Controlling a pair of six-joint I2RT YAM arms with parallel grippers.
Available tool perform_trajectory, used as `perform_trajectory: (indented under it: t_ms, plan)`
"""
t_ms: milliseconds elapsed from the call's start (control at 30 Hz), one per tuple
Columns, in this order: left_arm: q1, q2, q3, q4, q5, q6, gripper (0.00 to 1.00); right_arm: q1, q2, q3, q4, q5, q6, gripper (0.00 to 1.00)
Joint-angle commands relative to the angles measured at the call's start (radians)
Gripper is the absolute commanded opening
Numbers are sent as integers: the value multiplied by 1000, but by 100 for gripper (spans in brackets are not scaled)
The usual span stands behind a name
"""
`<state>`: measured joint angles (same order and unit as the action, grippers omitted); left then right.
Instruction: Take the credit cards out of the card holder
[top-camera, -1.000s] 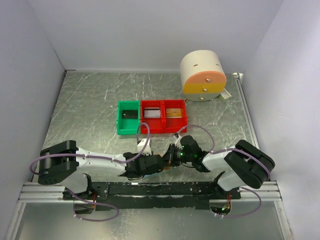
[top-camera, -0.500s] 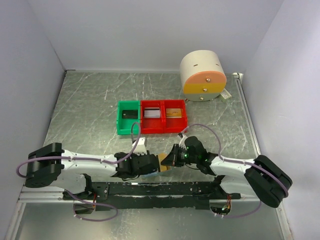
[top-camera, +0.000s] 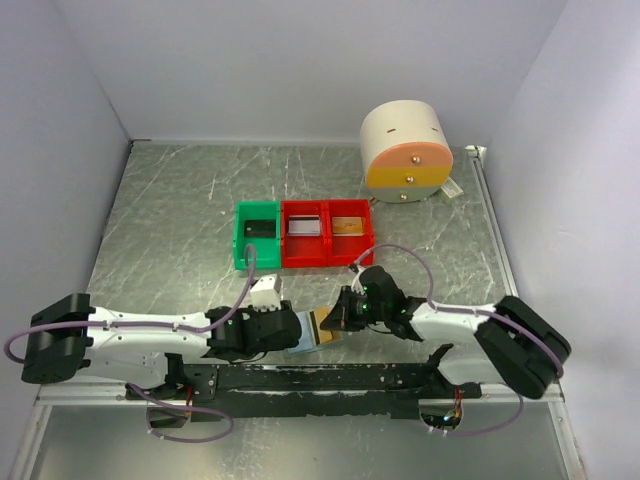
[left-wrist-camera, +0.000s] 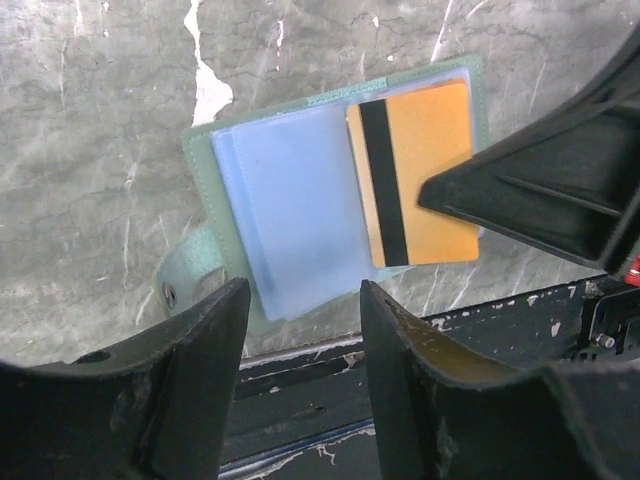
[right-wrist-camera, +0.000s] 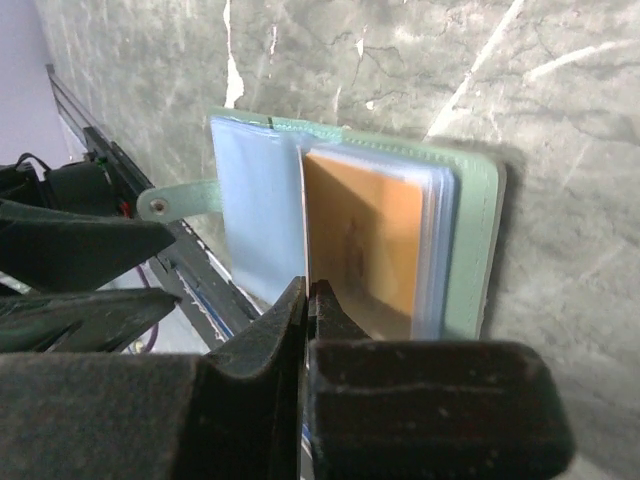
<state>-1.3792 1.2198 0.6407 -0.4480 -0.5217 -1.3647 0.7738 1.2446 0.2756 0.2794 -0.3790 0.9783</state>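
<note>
The card holder (top-camera: 299, 346) lies spread open and flat on the table by the front rail, pale blue pockets (left-wrist-camera: 290, 205) inside a green rim (right-wrist-camera: 478, 250). An orange credit card (left-wrist-camera: 425, 170) with a black stripe sticks out of its right pocket, askew. My right gripper (right-wrist-camera: 309, 291) is shut on that card's (right-wrist-camera: 365, 240) thin edge; from above it (top-camera: 337, 314) sits just right of the card (top-camera: 324, 326). My left gripper (left-wrist-camera: 302, 298) is open just short of the holder's near edge with nothing between its fingers, and from above it (top-camera: 287, 330) is left of the holder.
Behind the holder stand a green bin (top-camera: 256, 234) and two joined red bins (top-camera: 327, 231), each with a card-like item inside. A round cream drawer unit (top-camera: 405, 150) with an orange front is at the back right. The black rail (top-camera: 320, 377) runs along the front edge.
My left gripper has opened and drawn back to the left, off the holder. The right gripper stays shut, and more of the orange card now shows outside the pocket.
</note>
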Motion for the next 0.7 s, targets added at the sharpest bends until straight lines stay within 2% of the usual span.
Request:
perform_trajectory:
  t_ms: [0,133,267,500,667]
  plan:
    - [-6,-43,-15,-18,-31,2,62,0,113,46,63,-61,-24,0]
    - [-3,-46,0,-33,-32,26,69,4,132,48,91,-78,-22,0]
    - [21,-42,15,-54,-34,51,75,4,16,57,-18,21,-40,0]
    - [215,-110,43,30,71,241,88,2,-207,127,-230,214,-140,0]
    - [382,-122,104,50,154,348,94,0,-310,174,-273,331,-249,0]
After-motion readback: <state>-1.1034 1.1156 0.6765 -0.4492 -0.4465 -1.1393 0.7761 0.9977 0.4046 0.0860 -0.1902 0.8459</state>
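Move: The right hand already pinches an orange card. The red tray lies about 21 cm ahead of it and 2 cm left, slightly lower; the open card holder's middle is some 6 cm left, 2 cm back and 3 cm below. From the empty left hand, the holder is about 4 cm right, 1 cm back and 6 cm down, the held orange card some 7 cm right and 1 cm ahead, and the red tray 23 cm ahead, 8 cm right. Up and forward, after a small dip to the left, the right hand carries the pinched orange card clear of the holder towards the red tray, rising about 7 cm with 4 cm of reach and tilting so its fingertips swing forward. The empty left hand lingers, then heads some 6 cm forward, also rising and drifting left, its fingers spreading nearly fully. ##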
